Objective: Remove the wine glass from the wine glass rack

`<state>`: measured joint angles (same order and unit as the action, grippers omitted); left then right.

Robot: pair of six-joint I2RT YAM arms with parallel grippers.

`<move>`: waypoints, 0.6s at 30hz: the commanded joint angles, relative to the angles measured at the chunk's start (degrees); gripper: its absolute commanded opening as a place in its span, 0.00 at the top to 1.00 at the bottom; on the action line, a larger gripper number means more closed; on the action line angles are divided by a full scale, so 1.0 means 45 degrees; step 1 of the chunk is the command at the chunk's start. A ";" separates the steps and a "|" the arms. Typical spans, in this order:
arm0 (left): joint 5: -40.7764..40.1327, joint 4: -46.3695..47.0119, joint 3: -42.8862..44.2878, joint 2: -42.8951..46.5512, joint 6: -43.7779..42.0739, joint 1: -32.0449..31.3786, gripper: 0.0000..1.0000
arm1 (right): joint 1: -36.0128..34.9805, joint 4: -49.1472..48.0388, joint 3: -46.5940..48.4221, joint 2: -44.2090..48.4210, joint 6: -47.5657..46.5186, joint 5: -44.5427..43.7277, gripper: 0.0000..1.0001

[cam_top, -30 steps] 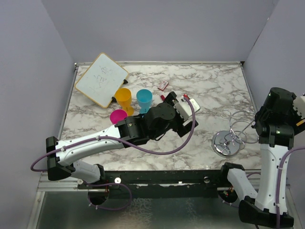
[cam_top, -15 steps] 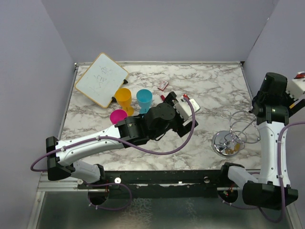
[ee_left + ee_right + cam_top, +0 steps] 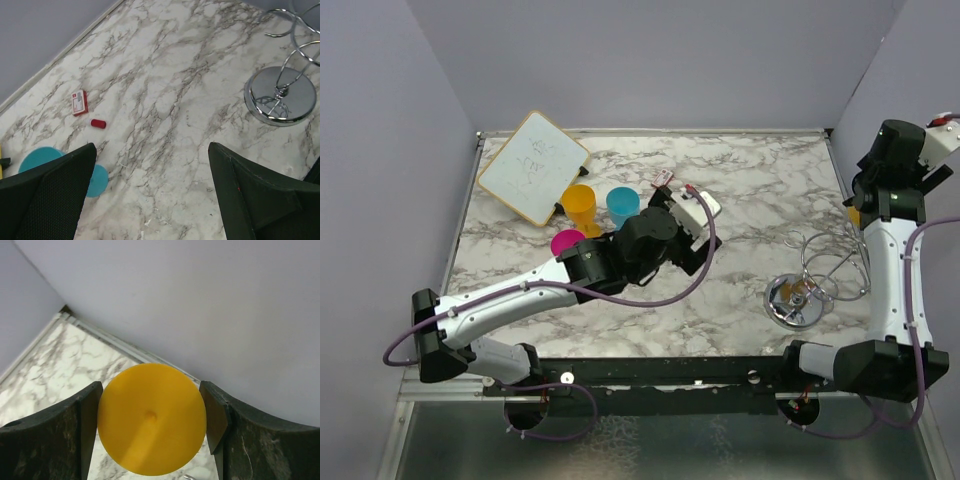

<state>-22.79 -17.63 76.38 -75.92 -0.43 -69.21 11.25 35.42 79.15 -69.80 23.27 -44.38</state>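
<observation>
The wine glass rack point(image 3: 812, 283) is a chrome wire stand on a round shiny base at the table's right front; it also shows in the left wrist view point(image 3: 280, 95). My right gripper point(image 3: 152, 412) is raised high near the back right wall and is shut on a yellow wine glass point(image 3: 151, 426), of which only the round foot shows. A bit of yellow point(image 3: 853, 214) shows by the right wrist in the top view, up and clear of the rack. My left gripper point(image 3: 150, 200) is open and empty above mid-table.
An orange cup point(image 3: 581, 208), a teal cup point(image 3: 622, 207) and a pink cup point(image 3: 566, 243) stand left of centre. A whiteboard point(image 3: 533, 166) lies at the back left. A small red card point(image 3: 79, 102) and a red cap point(image 3: 98, 123) lie on the marble.
My right arm has swung toward the back right wall, carrying the yellow glass away from the rack. My left arm has shifted slightly back and left.
</observation>
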 commanded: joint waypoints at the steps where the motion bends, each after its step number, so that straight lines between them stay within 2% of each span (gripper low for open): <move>1: 0.0903 0.0217 -0.0183 0.0323 0.1349 0.1149 0.04 | 0.0021 -0.0790 0.0813 -0.0626 0.0463 0.2616 0.45; 9: 0.2918 0.0137 -0.0408 0.0408 0.2942 0.3564 0.04 | 0.0001 -0.0411 0.1957 -0.1601 0.2461 0.6949 0.46; 18: 0.5030 0.0416 -0.0348 0.0096 0.4498 0.5385 0.04 | -0.0337 -0.0576 0.2094 -0.2394 0.4390 1.1292 0.47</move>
<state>-7.70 -17.61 74.91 -75.66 14.68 -47.81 10.83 34.33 87.66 -79.44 37.26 -6.55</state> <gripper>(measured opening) 0.962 0.737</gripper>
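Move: The right hand already holds the yellow wine glass by its foot, bowl hanging some 8 cm below the fingers and 2 cm to their left. From this hand the open left gripper is about 41 cm to the left and 9 cm back, level in height; the rack stands roughly 13 cm left, 12 cm back and 22 cm below. For the left hand, the yellow glass lies 39 cm right, 9 cm ahead, 7 cm below; the blue glass 17 cm left, 11 cm ahead, 24 cm below. Keeping its pinch on the yellow glass's foot, the right hand swings the glass forward and left at a steady height, about 15 cm in all, rounding the rack's far side and turning counter-clockwise some 30 degrees while its left side rises. The empty left hand stays wide open and moves forward and left, about 10 cm, towards the blue glass, its fingers tipping down a little. ##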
